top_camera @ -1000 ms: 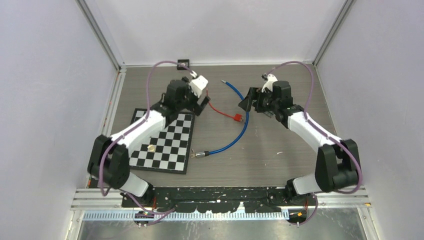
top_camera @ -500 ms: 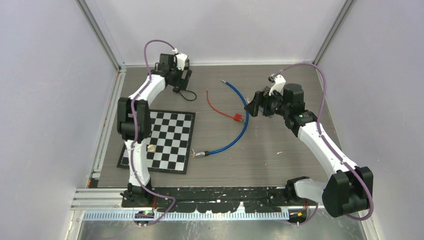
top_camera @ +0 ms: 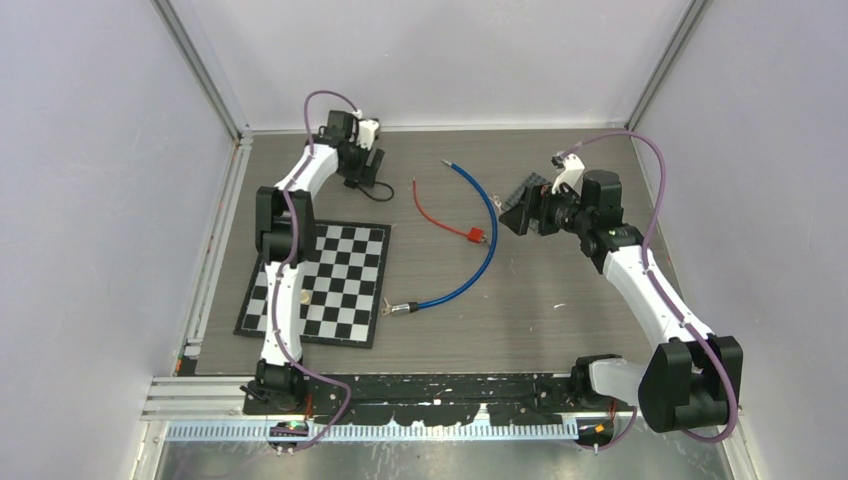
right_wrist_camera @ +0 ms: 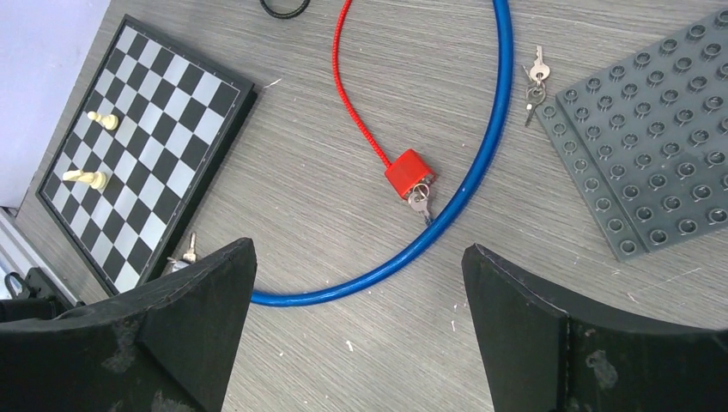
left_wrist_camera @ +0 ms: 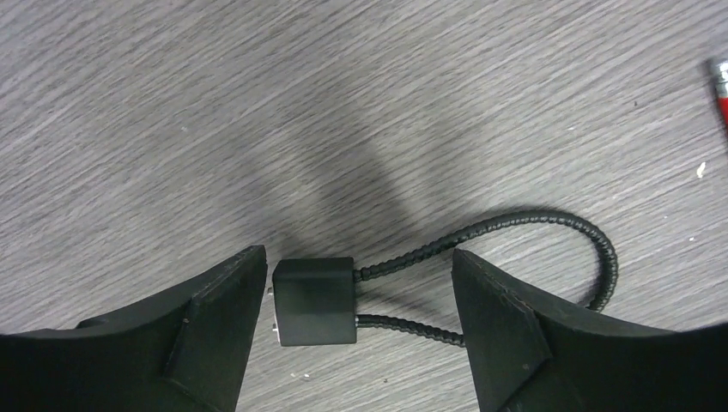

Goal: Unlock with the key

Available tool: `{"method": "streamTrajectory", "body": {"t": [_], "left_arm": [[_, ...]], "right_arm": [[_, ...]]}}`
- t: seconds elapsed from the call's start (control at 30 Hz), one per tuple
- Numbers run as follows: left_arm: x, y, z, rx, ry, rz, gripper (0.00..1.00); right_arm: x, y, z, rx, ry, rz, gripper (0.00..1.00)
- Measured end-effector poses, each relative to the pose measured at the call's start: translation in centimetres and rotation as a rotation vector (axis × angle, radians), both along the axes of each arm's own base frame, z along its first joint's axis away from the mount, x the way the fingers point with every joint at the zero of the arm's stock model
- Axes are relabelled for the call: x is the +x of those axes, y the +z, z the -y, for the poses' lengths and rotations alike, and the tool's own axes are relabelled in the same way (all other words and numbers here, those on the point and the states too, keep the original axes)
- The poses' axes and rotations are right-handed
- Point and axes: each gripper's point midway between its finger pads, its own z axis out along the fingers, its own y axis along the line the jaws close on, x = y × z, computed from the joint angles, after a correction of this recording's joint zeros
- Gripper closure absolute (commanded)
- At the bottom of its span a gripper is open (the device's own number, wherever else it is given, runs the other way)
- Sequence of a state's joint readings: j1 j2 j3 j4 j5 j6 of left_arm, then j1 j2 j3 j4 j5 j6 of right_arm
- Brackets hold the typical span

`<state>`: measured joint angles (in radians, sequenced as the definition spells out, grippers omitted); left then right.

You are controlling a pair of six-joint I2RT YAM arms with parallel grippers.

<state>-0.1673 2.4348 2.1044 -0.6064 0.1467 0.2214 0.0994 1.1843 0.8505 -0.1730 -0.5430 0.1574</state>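
Observation:
A black lock body (left_wrist_camera: 313,300) with a black cable loop (left_wrist_camera: 549,225) lies on the table at the far back left. My left gripper (left_wrist_camera: 359,257) is open and straddles it, the body close to the left finger (left_wrist_camera: 219,322) without touching. In the top view that gripper (top_camera: 358,172) hangs over the black lock (top_camera: 352,183). A red padlock (right_wrist_camera: 409,170) on a red cable has a key (right_wrist_camera: 421,204) in it. A loose bunch of keys (right_wrist_camera: 535,81) lies beside the grey studded plate (right_wrist_camera: 661,146). My right gripper (right_wrist_camera: 359,249) is open and empty, above the blue cable (right_wrist_camera: 481,163).
A chessboard (top_camera: 330,285) with two pale pieces (right_wrist_camera: 86,176) lies at the left front. The blue cable's lock end (top_camera: 400,308), with a key, rests by the board's right edge. The enclosure's walls stand close behind the left gripper.
The left arm swung from near the chessboard to the back left and came down over the black lock, its jaws narrowing a little. The right arm pulled back to the right.

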Motion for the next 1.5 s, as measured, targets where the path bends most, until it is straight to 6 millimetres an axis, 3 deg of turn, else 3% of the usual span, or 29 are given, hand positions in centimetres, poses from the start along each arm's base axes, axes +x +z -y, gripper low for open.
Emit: {"method": "streamTrajectory", "body": {"t": [0.3, 0.53, 0.63, 0.9, 1.07, 1.17, 1.27, 1.37, 1.5], "left_arm": [[-0.3, -0.5, -0.5, -0.015, -0.001, -0.011, 0.24], [-1.3, -0.6, -1.2, -0.018, 0.006, -0.024, 0.34], [-2.1, -0.7, -1.7, -0.014, 0.013, -0.034, 0.43], [-2.3, -0.3, -1.9, -0.026, 0.018, -0.037, 0.86], [-4.4, -0.1, -0.9, -0.094, 0.012, -0.080, 0.91], [-7.1, 1.4, 0.6, -0.140, -0.007, -0.103, 0.91], [-10.5, 4.4, 3.2, -0.160, -0.066, -0.076, 0.91], [-14.5, 8.2, 7.9, -0.178, -0.191, -0.007, 0.91], [-19.2, 10.2, 14.1, -0.203, -0.360, 0.041, 0.91]], "right_arm": [[0.0, 0.3, 0.2, 0.033, 0.007, -0.005, 0.05], [-0.1, 0.4, 0.4, 0.062, 0.005, -0.014, 0.06], [0.0, 0.4, 0.4, 0.072, 0.007, -0.017, 0.05], [0.2, 0.1, 0.4, 0.095, 0.008, -0.039, 0.05], [0.3, 0.1, 0.7, 0.098, 0.001, -0.041, 0.05], [0.3, -0.1, 1.0, 0.088, -0.007, -0.042, 0.05], [0.3, -0.4, 1.5, 0.061, -0.018, -0.049, 0.05], [0.3, -0.5, 1.8, 0.033, -0.029, -0.050, 0.05], [0.8, -0.4, 2.4, -0.001, -0.052, -0.039, 0.06]]}}
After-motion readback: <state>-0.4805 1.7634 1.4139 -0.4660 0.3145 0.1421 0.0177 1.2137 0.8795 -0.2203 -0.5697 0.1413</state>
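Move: The black cable lock's body lies about 2 cm back and 2 cm left of the open left hand, some 1 cm below its pads. From that hand, the black box is about 13 cm ahead with no sideways offset, the red lock's body 18 cm back and 31 cm right, and the chessboard's middle 30 cm back and 8 cm left. From the right hand, the black lock is roughly 22 cm ahead, 40 cm left and 16 cm lower. The black lock's body gets pinched between the left fingers, which ease about 2 cm back and left onto it and then close. Keeping that grip, the left hand carries it back, to the right and up, net about 17, 16 and 11 cm from the grasp, slowly at first and then fast, towards the red lock, while turning some 20 degrees clockwise. ##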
